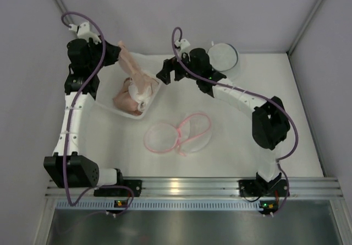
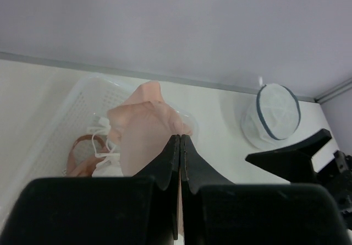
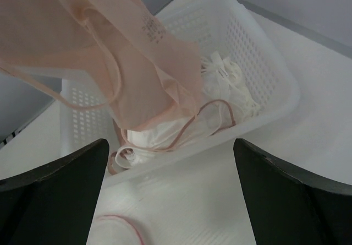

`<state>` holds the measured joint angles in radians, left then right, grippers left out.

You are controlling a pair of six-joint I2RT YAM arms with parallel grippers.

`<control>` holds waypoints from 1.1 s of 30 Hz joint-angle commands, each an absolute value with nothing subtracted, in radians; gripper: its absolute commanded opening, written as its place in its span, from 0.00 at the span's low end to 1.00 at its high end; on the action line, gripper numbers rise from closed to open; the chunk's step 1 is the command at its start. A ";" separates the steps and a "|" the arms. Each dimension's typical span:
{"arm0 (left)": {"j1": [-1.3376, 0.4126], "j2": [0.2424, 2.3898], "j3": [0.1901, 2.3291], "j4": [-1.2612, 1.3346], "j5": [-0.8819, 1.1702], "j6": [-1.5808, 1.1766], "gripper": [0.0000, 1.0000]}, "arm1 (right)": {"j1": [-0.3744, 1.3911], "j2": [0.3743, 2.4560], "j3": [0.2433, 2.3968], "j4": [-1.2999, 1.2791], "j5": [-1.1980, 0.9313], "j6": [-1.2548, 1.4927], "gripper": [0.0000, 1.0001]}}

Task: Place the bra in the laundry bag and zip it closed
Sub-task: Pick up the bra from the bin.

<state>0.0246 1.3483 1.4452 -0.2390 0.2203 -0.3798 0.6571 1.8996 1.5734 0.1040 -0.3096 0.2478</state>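
A peach bra [image 1: 133,69] hangs stretched from my left gripper [image 1: 119,50] down into the white basket [image 1: 155,98]. In the left wrist view the jaws of my left gripper [image 2: 180,139] are pressed together on the bra's fabric [image 2: 144,125]. My right gripper [image 1: 164,72] stands wide open just right of the basket, holding nothing. The right wrist view has the bra [image 3: 110,52] hanging above the basket [image 3: 258,63], beyond the right gripper [image 3: 170,179]. The laundry bag [image 1: 179,133], round mesh with a pink rim, lies open on the table's middle.
More underwear, white and pink, lies in the basket [image 3: 165,135]. A second round white mesh bag with a grey zip [image 1: 223,55] sits at the back right by the wall. Walls close in the table on three sides.
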 commanded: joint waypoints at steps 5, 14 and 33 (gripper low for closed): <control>0.107 1.331 1.502 -0.138 0.494 -0.449 0.00 | 0.709 2.026 1.802 0.205 -0.250 0.160 0.97; 0.115 1.336 1.565 -0.169 0.656 -0.463 0.00 | 0.767 2.108 1.824 0.380 -0.313 0.176 0.97; 0.115 1.282 1.579 -0.250 0.720 -0.451 0.00 | 0.831 2.221 2.017 0.387 -0.005 0.166 0.19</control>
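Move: The bra dangles from my left hand, its middle roughly 11 cm below those fingers, 4 cm to their right and 1 cm ahead. From my open right hand that middle lies about 12 cm left, 2 cm ahead and 2 cm up. The bin's centre is some 19 cm left, 8 cm ahead and 20 cm below my right hand; the white garment in it is 13 cm left, 4 ahead, 18 down. The pink-rimmed bag lies 17 cm back, 4 right, 23 down. I sweep my wide-open right hand about 10 cm left to the hanging bra, starting with a small forward rise, then lifting forward some 5 cm while the fingertips tip up and close, pinching a fold. My left hand keeps hold of the bra's top, rising about 5 cm, drawing back and right about 4 cm each and turning some 20 degrees clockwise. ##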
